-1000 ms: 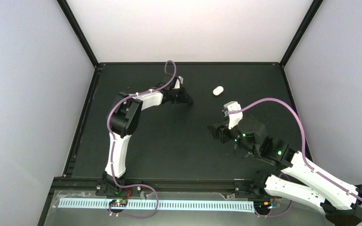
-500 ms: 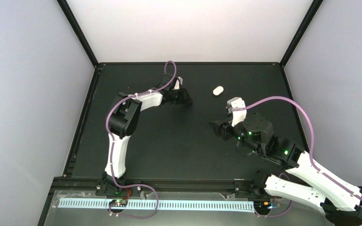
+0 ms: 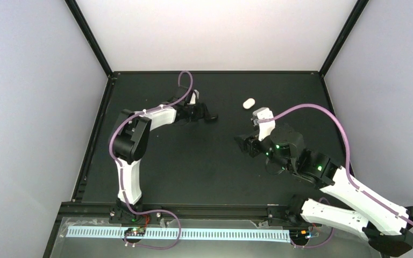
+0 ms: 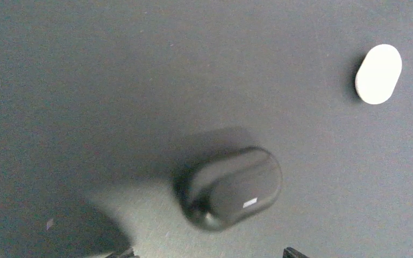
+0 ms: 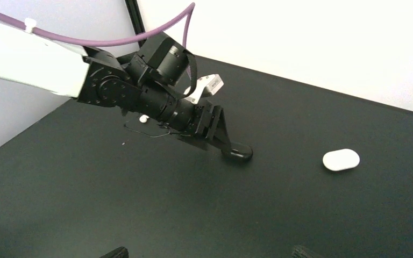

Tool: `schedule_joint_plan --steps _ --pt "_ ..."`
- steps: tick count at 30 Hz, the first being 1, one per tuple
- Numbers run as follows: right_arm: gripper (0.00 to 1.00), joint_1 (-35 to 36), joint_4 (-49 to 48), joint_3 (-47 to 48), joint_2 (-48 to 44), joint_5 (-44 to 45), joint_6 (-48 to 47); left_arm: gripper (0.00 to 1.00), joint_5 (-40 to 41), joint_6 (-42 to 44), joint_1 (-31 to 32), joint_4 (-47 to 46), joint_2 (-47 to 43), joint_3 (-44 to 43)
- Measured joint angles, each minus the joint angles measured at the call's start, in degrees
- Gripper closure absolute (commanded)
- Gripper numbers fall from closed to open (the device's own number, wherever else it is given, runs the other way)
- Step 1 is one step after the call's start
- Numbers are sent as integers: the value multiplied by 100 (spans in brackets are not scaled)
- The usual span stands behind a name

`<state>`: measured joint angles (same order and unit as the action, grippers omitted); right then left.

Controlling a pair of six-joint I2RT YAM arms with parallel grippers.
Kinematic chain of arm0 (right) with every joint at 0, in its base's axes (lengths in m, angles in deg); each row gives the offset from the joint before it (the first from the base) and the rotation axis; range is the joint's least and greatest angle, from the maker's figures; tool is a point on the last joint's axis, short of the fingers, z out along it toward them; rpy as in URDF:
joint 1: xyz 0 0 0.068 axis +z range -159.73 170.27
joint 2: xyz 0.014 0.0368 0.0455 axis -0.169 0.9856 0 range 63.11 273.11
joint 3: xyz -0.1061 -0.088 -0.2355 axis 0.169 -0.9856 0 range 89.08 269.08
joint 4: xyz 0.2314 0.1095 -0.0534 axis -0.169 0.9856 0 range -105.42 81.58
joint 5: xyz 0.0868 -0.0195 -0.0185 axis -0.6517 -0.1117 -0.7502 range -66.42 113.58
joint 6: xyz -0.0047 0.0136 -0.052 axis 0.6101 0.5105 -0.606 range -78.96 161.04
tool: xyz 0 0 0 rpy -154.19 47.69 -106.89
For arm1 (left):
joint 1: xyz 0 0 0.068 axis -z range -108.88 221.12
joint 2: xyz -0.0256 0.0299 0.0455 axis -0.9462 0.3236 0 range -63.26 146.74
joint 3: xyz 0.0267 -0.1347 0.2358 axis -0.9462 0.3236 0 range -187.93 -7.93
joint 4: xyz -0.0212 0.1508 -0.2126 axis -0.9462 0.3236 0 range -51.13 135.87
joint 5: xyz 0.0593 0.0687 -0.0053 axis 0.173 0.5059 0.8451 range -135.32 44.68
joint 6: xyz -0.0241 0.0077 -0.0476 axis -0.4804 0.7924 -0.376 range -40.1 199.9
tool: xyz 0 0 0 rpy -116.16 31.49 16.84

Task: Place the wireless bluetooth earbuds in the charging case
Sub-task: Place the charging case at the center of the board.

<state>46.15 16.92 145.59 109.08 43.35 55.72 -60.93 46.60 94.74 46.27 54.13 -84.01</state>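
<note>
A black case (image 4: 231, 185), a glossy oval, lies on the black mat just ahead of my left gripper (image 4: 209, 252). The left jaws are open, with a fingertip on each side of the case and neither touching it. In the right wrist view the case (image 5: 238, 153) sits at the tip of the left gripper (image 5: 218, 134). A tiny white bud (image 5: 144, 118), perhaps one of the earbuds, shows under the left wrist. My right gripper (image 5: 209, 251) is open and empty, hovering well short of the case. From above, the left gripper (image 3: 209, 116) and the right gripper (image 3: 240, 144) face each other.
The white oval charging case, about the size of the black case, lies on the mat to its right; it is also in the left wrist view as the white oval (image 4: 378, 73). A raised black frame (image 3: 215, 72) edges the mat, with white walls beyond.
My left gripper has gone from shut to open, leaving the black case on the mat, and its arm drew back a little to the left. The right arm shifted slightly left.
</note>
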Motion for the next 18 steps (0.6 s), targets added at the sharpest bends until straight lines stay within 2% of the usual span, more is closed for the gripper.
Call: schedule_joint_plan --steps 2,3,6,10,15,18 --pt "21 0 -46 107 166 15 0 5 120 90 -35 94 -243 153" --pt "21 -9 -68 175 254 33 7 2 179 155 -55 160 -402 243" --pt "22 -367 -273 581 807 -76 175 1 459 306 -164 446 -1263 623" --pt "23 -1547 -946 693 1510 -442 868 1 916 590 -302 671 -2728 1049" --pt "24 -2796 -1670 525 2398 -702 2096 1 1320 848 -334 232 -5023 2175" --pt "24 -3359 -2039 525 3187 -756 2583 1 1412 916 -321 -57 -6033 2828"
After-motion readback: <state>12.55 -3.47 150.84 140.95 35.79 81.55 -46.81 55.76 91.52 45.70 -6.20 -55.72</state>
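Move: The black charging case lies just off my open left fingertips, about 3 cm to their right, 1 cm ahead and 2 cm lower. Level with it, the white earbuds sit about 20 cm to the left of that hand and 1 cm ahead; the white case is some 21 cm to its right and 8 cm ahead. From my right hand the white case is 32 cm ahead, 4 cm right and 29 cm down; the black case is 26 cm ahead, 13 cm left, equally low. I leave the black charging case where it stands: my left hand opens fully and slips off to the left, then climbs steeply and draws back, rising over 20 cm in all while its fingers tip up. Meanwhile I swing my right hand about 20 cm forward and somewhat right towards the white case, sinking late, turning clockwise and tipping down, fingers still open. ##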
